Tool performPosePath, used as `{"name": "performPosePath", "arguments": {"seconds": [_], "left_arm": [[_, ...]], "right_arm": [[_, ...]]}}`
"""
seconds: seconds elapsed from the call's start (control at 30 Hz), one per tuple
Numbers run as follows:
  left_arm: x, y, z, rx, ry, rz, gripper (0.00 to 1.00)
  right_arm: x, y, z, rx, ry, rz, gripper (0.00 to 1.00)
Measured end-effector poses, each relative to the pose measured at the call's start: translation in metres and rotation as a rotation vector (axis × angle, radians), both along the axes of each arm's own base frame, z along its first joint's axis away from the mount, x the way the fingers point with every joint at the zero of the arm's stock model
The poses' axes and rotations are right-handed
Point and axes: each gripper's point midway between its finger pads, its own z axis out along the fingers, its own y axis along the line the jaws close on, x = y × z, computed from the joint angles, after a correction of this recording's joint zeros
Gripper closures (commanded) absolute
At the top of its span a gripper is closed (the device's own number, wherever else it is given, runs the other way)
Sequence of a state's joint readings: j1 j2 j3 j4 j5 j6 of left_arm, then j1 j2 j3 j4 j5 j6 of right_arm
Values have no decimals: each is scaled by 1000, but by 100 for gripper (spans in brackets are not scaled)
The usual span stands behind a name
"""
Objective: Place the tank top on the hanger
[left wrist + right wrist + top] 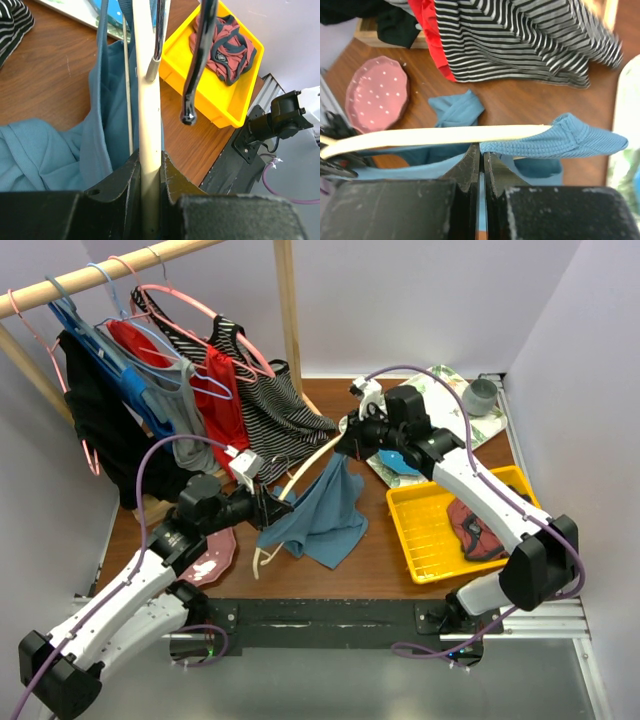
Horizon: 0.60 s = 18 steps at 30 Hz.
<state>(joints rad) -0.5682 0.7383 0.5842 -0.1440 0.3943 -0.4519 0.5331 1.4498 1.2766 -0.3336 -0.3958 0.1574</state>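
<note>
The teal tank top [330, 515] hangs from the cream hanger [308, 466], with its lower part bunched on the wooden table. My left gripper [272, 508] is shut on one hanger arm [148, 110], which runs straight up between the jaws [150, 162]. The teal cloth [40, 150] lies to its left. My right gripper [345, 447] is at the hanger's far end. In the right wrist view its jaws [481, 149] are shut on the edge of the tank top's strap [580, 140], which is looped over the tip of the hanger arm [435, 136].
A yellow bin [432, 530] at the right holds a dark red garment [475, 530]. A pink plate [215, 558] sits by the left arm. A wooden rack [288, 310] at the back left carries striped, red, blue and black clothes [250, 390]. A grey cup [482, 395] stands at the back right.
</note>
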Motion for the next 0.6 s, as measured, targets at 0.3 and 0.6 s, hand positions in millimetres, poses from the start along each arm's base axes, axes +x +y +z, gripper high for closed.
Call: {"name": "performPosePath", "arguments": {"seconds": [0.3,0.6], "left_arm": [[-5,5,0,17,-14,-9,100],[-11,8,-1,29,-23,-32,100]], "right_arm": [[32,-48,-4,-148,-104,-82,100],[41,-80,-2,-228,-164,-120,100]]}}
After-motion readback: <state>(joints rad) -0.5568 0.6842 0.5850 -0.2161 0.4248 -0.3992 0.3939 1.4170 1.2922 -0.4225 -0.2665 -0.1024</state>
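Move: The hanger's far tip, where the strap pinched in the right hand is being taken, lies about 4 cm ahead and 2 cm right of that hand, roughly level. The blue plate is some 12 cm ahead, 20 cm right and well below; the hanging striped top is about 11 cm ahead and 15 cm left. From the left hand, which grips the hanger, the tip is about 19 cm ahead and 14 cm right. Still pinching the blue tank top's strap, the right hand draws it outward over the hanger's far tip, about 8 cm right and 4 cm forward at nearly constant height, its fingers swinging clockwise and dipping some 15 degrees. The left hand keeps the hanger clamped against this and eases back and left by about 1 cm. ##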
